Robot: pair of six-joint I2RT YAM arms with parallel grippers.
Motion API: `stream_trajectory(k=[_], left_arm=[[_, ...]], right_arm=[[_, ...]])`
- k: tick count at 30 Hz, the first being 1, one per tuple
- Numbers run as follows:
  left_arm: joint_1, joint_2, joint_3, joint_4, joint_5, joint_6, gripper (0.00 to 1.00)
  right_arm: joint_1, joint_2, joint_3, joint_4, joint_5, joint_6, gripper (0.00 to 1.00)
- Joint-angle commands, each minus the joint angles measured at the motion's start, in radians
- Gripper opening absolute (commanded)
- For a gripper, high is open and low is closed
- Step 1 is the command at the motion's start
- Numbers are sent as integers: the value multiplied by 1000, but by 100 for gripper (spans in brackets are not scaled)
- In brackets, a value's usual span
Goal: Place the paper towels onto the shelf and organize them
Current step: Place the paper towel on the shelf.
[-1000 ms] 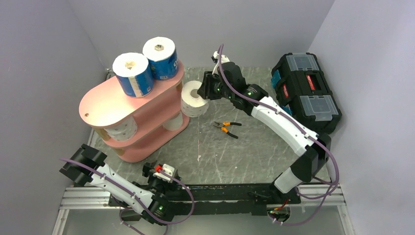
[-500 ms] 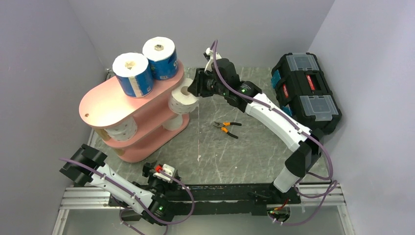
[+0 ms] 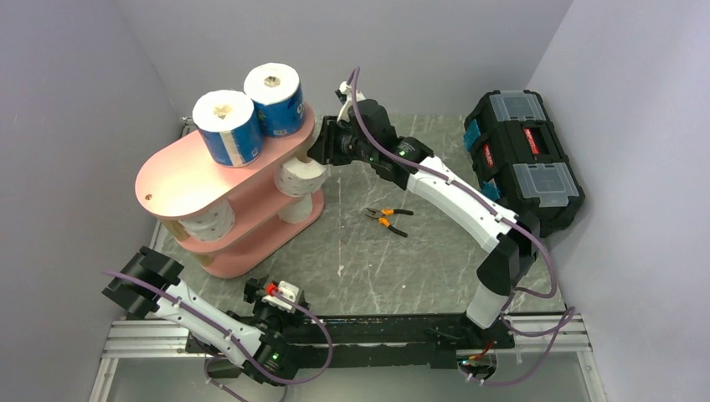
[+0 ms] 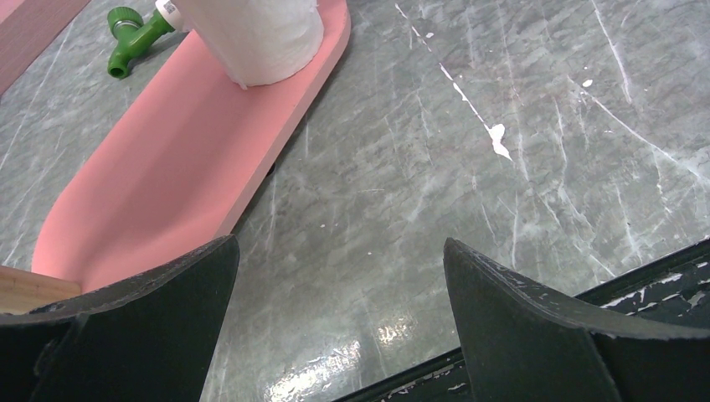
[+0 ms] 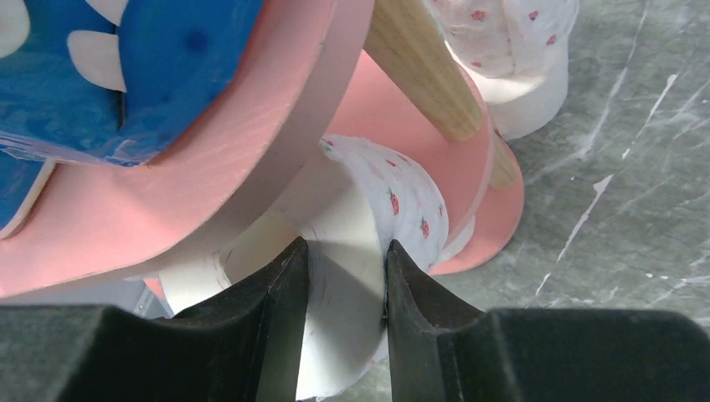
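Note:
The pink shelf [image 3: 180, 176] stands at the back left, and two blue-wrapped paper towels [image 3: 228, 126] [image 3: 275, 96] sit on its top board. A speckled roll [image 3: 208, 219] rests on the middle tier and a white one [image 3: 295, 209] on the bottom tier. My right gripper [image 3: 322, 149] [image 5: 345, 260] is shut on the wall of a pink-speckled roll [image 3: 303, 174] [image 5: 393, 201], one finger inside its core. The roll is at the right end of the middle tier, under the top board [image 5: 251, 142]. My left gripper [image 4: 339, 243] is open above the table near the shelf's bottom board [image 4: 167, 167].
Orange-handled pliers [image 3: 387, 218] lie on the table right of the shelf. A black toolbox [image 3: 523, 155] stands at the far right. A wooden post [image 5: 419, 67] rises beside the held roll. A green object [image 4: 134, 38] lies behind the bottom board.
My right arm has carried the speckled roll leftward from open space into the right end of the shelf's middle tier. The left arm has not moved.

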Motion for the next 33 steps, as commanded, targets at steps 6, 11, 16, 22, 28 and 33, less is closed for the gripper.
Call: stream_trajectory(k=[6,11,16,22,28,33], left_arm=[[-10,10,15,-19,-7,-237,99],[-10,15,15,-18,-8,-236,99],[-10,19,18,-19,-7,-235,99],[-11,21,19,-18,-7,-232,99],[-11,23,19,-19,-10,-233,99],[-11,24,21,-18,-8,-231,99]], right_arm=[[22,21,68,120,-53,55,33],[26,22,62,126,-64,60,45],[29,17,55,124,-62,59,58],[31,16,54,123,-63,60,62],[32,0,35,129,-62,55,69],[29,-21,2,148,-62,51,74]])
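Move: The paper towel held by the right gripper is bound for the right end of the middle shelf, about 5 cm left, 2 cm back and 8 cm below that hand. On the top shelf, the nearer blue roll stands some 6 cm left, 7 cm ahead and 8 cm up; the shelf-end roll at the middle shelf's left end is roughly 23 cm left and 11 cm back, 7 cm below. From the idle left hand, the spot lies about 21 cm ahead, 4 cm right and 12 cm higher. Ease the right gripper left and slightly back, about 2 cm left in all, sliding the held paper towel farther in under the top shelf over the middle shelf's right end. Before the slide ends, start opening the fingers to free the pinched roll wall, then hold nearly still there while they spread to about three quarters open. ##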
